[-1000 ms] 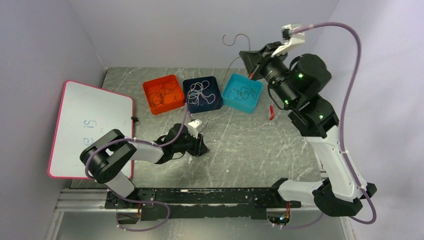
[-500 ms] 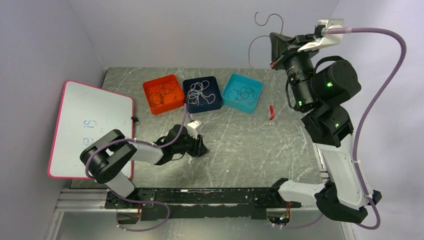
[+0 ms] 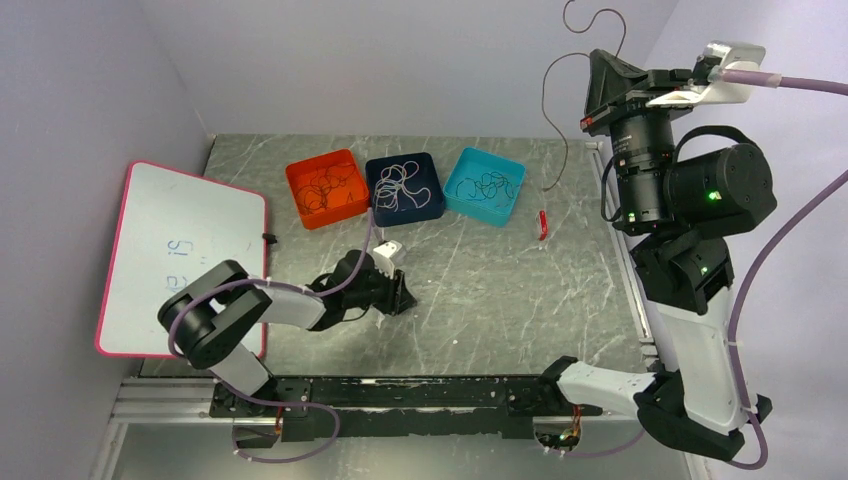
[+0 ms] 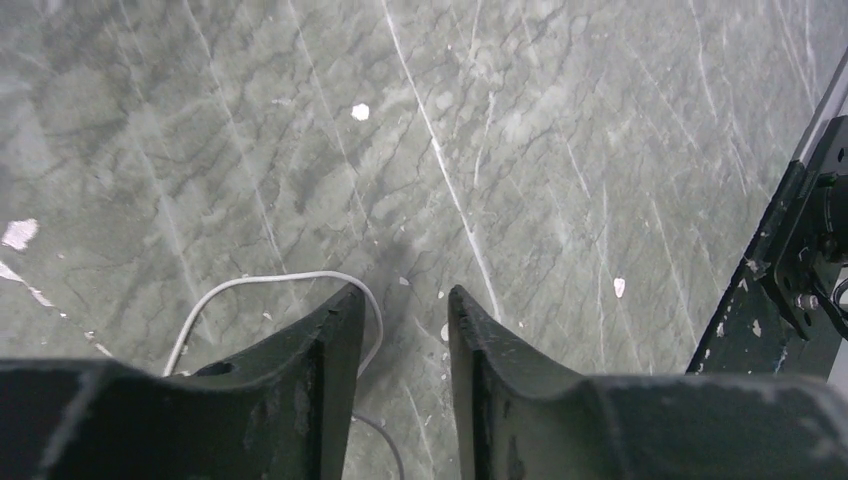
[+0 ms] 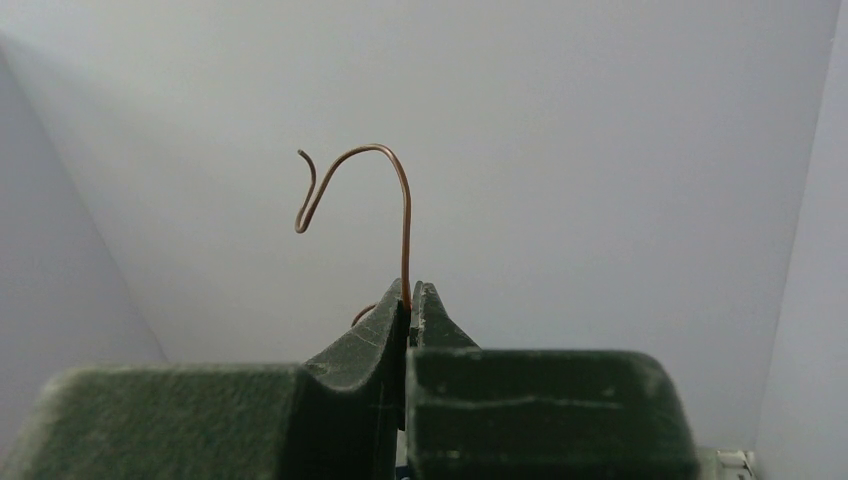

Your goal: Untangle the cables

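My right gripper (image 3: 600, 58) is raised high at the back right, shut on a thin brownish-red cable (image 3: 544, 100). The cable's short end curls above the fingers (image 5: 405, 210). Its long end hangs down towards the table's back right. My left gripper (image 3: 405, 297) sits low over the middle of the table, jaws apart (image 4: 404, 292). A white cable (image 4: 250, 282) lies on the table, looping round its left fingertip; nothing is clamped. More cables lie in three bins: reddish ones (image 3: 328, 188), white ones (image 3: 400, 185), black ones (image 3: 488, 185).
The orange bin (image 3: 318, 160), navy bin (image 3: 400, 160) and teal bin (image 3: 487, 156) stand in a row at the back. A pink-framed whiteboard (image 3: 170, 250) lies at the left. A small red piece (image 3: 542, 223) lies right of the teal bin.
My right arm has risen and swung to the right, carrying the brownish-red cable up with it. The left arm has stayed still.
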Available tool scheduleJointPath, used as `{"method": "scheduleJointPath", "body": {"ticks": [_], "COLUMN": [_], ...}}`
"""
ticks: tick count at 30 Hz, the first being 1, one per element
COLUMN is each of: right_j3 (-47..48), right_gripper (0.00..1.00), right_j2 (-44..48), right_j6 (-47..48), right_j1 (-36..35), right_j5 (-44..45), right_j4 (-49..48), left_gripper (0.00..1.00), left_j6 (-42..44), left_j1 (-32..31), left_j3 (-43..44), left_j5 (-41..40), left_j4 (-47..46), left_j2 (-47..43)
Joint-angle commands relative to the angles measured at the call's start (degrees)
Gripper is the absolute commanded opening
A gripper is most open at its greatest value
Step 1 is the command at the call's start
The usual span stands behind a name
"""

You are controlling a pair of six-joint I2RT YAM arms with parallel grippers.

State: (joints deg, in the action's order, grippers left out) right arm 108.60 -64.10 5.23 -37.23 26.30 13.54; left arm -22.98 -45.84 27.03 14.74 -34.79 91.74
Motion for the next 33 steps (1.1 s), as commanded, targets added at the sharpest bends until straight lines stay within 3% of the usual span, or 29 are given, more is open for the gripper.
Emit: {"method": "scheduleJointPath", "body": {"ticks": [1,15,19,25,33], "right_j3": [-1.8,-6.7,-8.3,-10.4,-11.9], "right_gripper": [0.0,0.0,0.0,0.0,0.0], "right_j2": [0.7,1.1,1.2,1.4,0.9], "right_j6": [-0.5,-7.7,-9.4,-10.8,-18.5], "right_j1": [-0.1,-0.1,-0.1,-0.1,-0.1], "right_j5": [0.9,-2.5,-3.2,-4.0,-2.4], "right_j4": [1.5,5.3,5.7,6.0,7.3], "left_gripper": [0.45,0.71,0.73,0.73,0.73], "left_j6": [-0.4,10.0,11.3,12.9,14.8], "left_j1": [-0.5,-0.5,-0.5,-0.5,-0.4], "left_j3": [-0.9,8.3,10.2,14.8,24.2], "left_j5": [-2.7,-7.3,-7.6,-6.6,0.6], "left_j4": [-2.5,19.1,23.3,23.7,19.0], "left_j2": [-5.9,-29.7,-34.0,-35.6,-30.2]}}
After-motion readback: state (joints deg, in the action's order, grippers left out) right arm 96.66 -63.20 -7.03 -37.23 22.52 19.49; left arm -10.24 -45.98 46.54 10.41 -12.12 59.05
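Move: The brown cable pinched in the raised right hand dangles, its lower end roughly 25 cm straight below that hand. From the left hand, low over the table, that end is about 37 cm up, 21 cm right and 4 cm ahead; a pale cable loop lies 8 cm to its left, 1 cm ahead and 2 cm below. From the right hand, the teal bin is some 23 cm ahead, 4 cm left and 63 cm down. Left hand rises about 27 cm towards the dangling end, tipping up, opening; right lowers its cable 10 cm, leftwards. ##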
